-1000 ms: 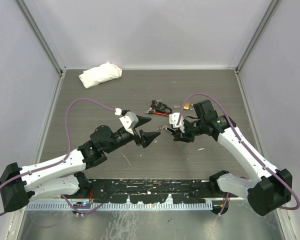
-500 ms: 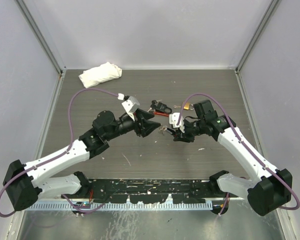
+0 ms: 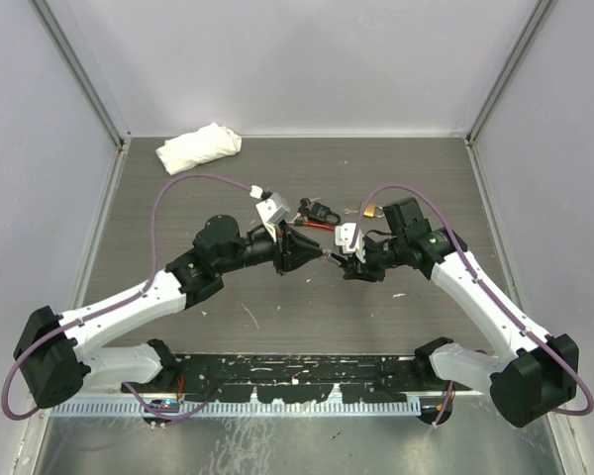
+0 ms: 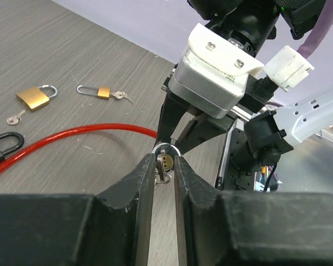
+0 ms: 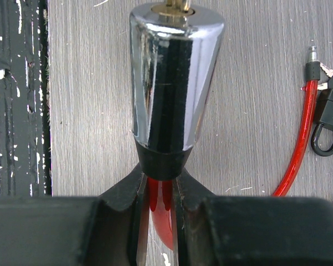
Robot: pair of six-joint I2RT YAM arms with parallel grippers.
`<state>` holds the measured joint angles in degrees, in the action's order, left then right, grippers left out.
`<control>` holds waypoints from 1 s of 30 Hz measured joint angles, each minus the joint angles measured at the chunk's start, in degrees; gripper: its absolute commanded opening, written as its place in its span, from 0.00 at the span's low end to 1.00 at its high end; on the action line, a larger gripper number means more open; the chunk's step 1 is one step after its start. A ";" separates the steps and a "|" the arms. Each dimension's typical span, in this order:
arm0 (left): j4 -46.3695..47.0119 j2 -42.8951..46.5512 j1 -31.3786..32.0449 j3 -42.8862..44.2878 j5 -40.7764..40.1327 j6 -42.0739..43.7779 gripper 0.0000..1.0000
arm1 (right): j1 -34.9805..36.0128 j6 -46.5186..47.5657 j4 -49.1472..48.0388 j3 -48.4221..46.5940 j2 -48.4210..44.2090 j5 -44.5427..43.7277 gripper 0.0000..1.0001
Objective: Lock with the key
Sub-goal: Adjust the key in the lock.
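The lock is a chrome cylinder on a red cable. My right gripper is shut on the cable just behind the cylinder's black collar and holds it above the table, brass face turned toward the left arm. In the top view the cylinder sits between the two grippers. A small key hangs in the lock's face. My left gripper has its jaws narrowly apart around that key. The left finger touches the key and a gap shows on the right side.
The loose run of red cable lies on the table with a black padlock beside it. A brass padlock and a small long-shackle padlock with keys lie farther back. A white cloth sits at the back left.
The left arm has moved right and forward to the lock's face. Its jaws have narrowed from wide open to a slim gap around the key. The right arm has stayed still.
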<state>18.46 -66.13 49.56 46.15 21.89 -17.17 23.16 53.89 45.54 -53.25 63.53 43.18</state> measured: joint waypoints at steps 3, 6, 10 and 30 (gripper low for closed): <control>-0.31 -0.50 -0.17 0.68 0.76 0.35 0.08 | 0.00 0.00 0.02 0.00 0.00 0.00 0.01; -0.46 -0.94 -0.44 1.11 2.08 1.51 0.01 | 0.00 0.00 0.04 0.00 0.00 0.00 0.01; -0.83 -1.25 -0.96 1.42 4.48 4.68 0.00 | 0.00 0.02 0.17 0.00 0.00 -0.02 0.01; -11.54 -1.20 -1.36 4.04 16.46 50.51 0.00 | 0.00 1.33 2.23 0.00 0.00 0.02 0.01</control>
<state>6.92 -67.33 48.21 50.19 38.35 33.34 23.16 55.22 47.77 -53.25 63.53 43.20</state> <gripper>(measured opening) 0.008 0.219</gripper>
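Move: The key sticks out of the end of the red cable's lock right at the left fingertips, about 2 cm to the right of the left hand point. The lock body's middle lies about 5 cm right of that hand, 1 cm back and 3 cm lower. On the table, some 24 cm below, the black padlock lies about 10 cm ahead, and the brass padlock 10 cm ahead and 13 cm right. From the right hand, the key is about 7 cm left, 2 cm forward and 6 cm up. Shut the left fingers from about a quarter open to pinch the key's head, then roll the left wrist nearly 50 degrees clockwise, looking along its fingers at the lock, letting the hand sink about 1.5 cm and ease back 1 cm. Keep the right gripper clamped on the lock's collar, drifting only some half a centimetre back and down. ##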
